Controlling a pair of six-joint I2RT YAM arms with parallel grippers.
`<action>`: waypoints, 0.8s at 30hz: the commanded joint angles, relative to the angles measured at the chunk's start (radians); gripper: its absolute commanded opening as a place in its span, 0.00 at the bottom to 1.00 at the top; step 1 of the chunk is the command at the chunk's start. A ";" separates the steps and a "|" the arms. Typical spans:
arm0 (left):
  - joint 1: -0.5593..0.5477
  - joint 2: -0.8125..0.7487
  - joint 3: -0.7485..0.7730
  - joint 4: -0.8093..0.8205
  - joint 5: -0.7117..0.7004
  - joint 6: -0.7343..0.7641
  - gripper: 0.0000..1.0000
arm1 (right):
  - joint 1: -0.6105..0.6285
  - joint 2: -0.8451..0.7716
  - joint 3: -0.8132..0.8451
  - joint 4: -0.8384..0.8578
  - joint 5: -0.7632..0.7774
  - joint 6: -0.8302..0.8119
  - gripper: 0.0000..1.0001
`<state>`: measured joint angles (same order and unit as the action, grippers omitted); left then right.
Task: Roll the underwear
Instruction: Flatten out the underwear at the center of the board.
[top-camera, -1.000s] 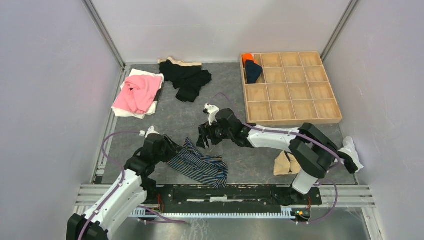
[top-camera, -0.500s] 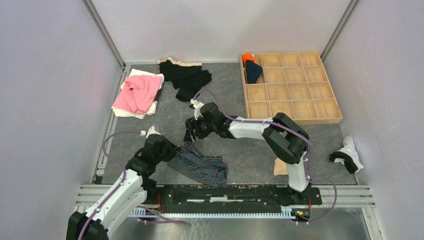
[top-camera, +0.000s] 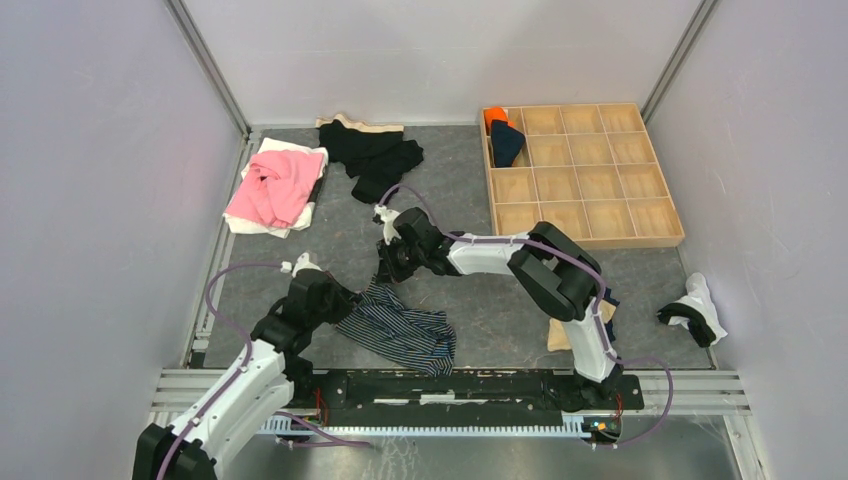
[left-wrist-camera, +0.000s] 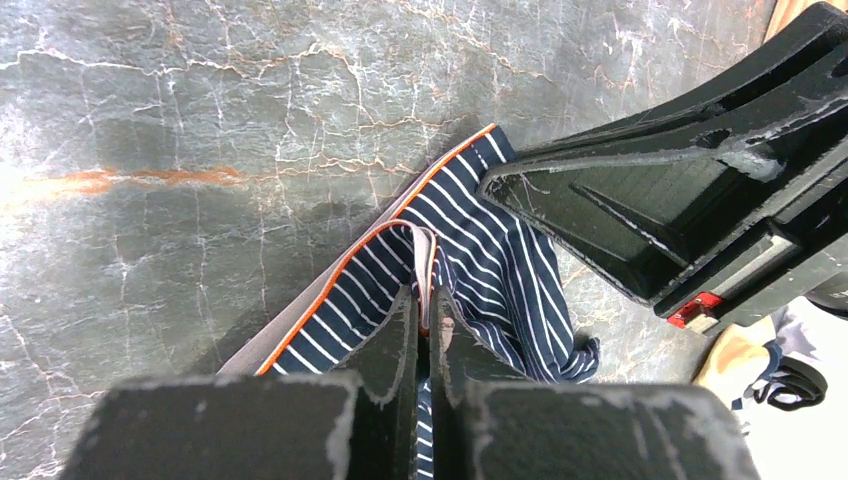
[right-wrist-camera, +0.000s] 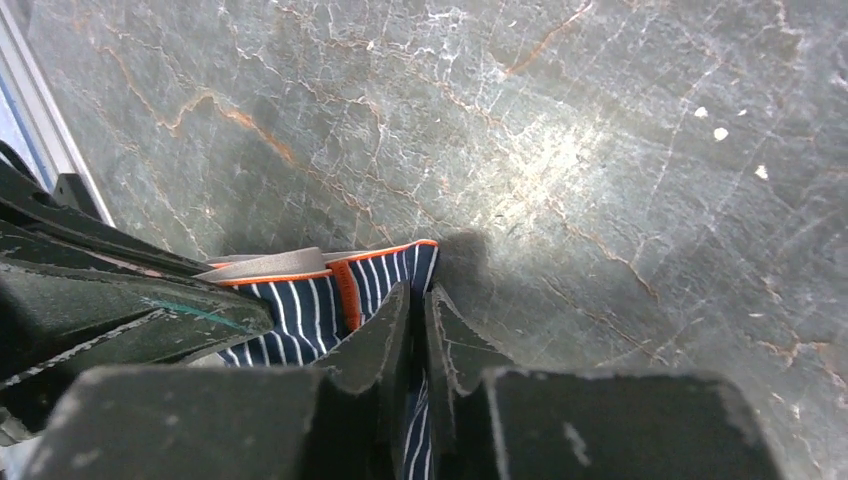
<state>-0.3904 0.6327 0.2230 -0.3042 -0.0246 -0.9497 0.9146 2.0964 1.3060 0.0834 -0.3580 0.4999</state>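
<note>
The navy striped underwear (top-camera: 405, 332) lies spread on the grey table between the two arms. My left gripper (left-wrist-camera: 425, 303) is shut on a pinched fold of its orange-edged waistband (left-wrist-camera: 340, 270) at the cloth's left corner. My right gripper (right-wrist-camera: 418, 300) is shut on the striped cloth (right-wrist-camera: 300, 305) at the far corner, close beside the left gripper's fingers (right-wrist-camera: 110, 310). In the top view the left gripper (top-camera: 347, 299) and right gripper (top-camera: 386, 273) sit a short way apart. A white underwear with black trim (top-camera: 695, 312) lies at the right edge.
A wooden compartment tray (top-camera: 612, 236) stands at the back right with orange and navy rolls in its far-left cells. A pink garment (top-camera: 272, 185) and black garments (top-camera: 378, 156) lie at the back left. A tan cloth (top-camera: 560, 338) lies beside the right arm's base.
My right arm swung left and down onto the far corner of the striped underwear and its jaws closed there. My left jaws closed on the waistband.
</note>
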 joint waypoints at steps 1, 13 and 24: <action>-0.005 -0.029 0.021 0.027 -0.001 -0.012 0.02 | 0.003 -0.101 -0.034 0.042 0.108 -0.061 0.05; -0.004 -0.198 0.370 -0.200 -0.123 0.105 0.02 | -0.011 -0.674 -0.289 0.016 0.479 -0.231 0.00; -0.004 -0.012 0.761 -0.368 -0.152 0.574 0.02 | -0.010 -0.992 -0.264 -0.190 0.492 -0.285 0.00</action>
<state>-0.3908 0.5461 0.8669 -0.5648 -0.1421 -0.6491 0.9031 1.1957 1.0279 -0.0273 0.1116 0.2432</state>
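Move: The left fingers are already shut on the underwear's waistband, and the right fingers are around its corner. The underwear's middle lies some 8 cm back and 9 cm right of the left hand, and about 12 cm back and 4 cm right of the right hand, 3 cm lower. From the left hand, the pink cloth is 25 cm ahead, 21 cm left, and the black cloth 33 cm straight ahead. The wooden box's middle is 25 cm ahead and 46 cm right of the right hand. The right fingers finish closing and pinch the waistband corner while the left ones keep their pinch; then both hands lift the underwear about 25 cm off the board, fast. The right hand also draws some 14 cm rightward, away from the left, pulling the waistband out. The left wrist tips up about 30 degrees, and the right one swings its fingers forward. ##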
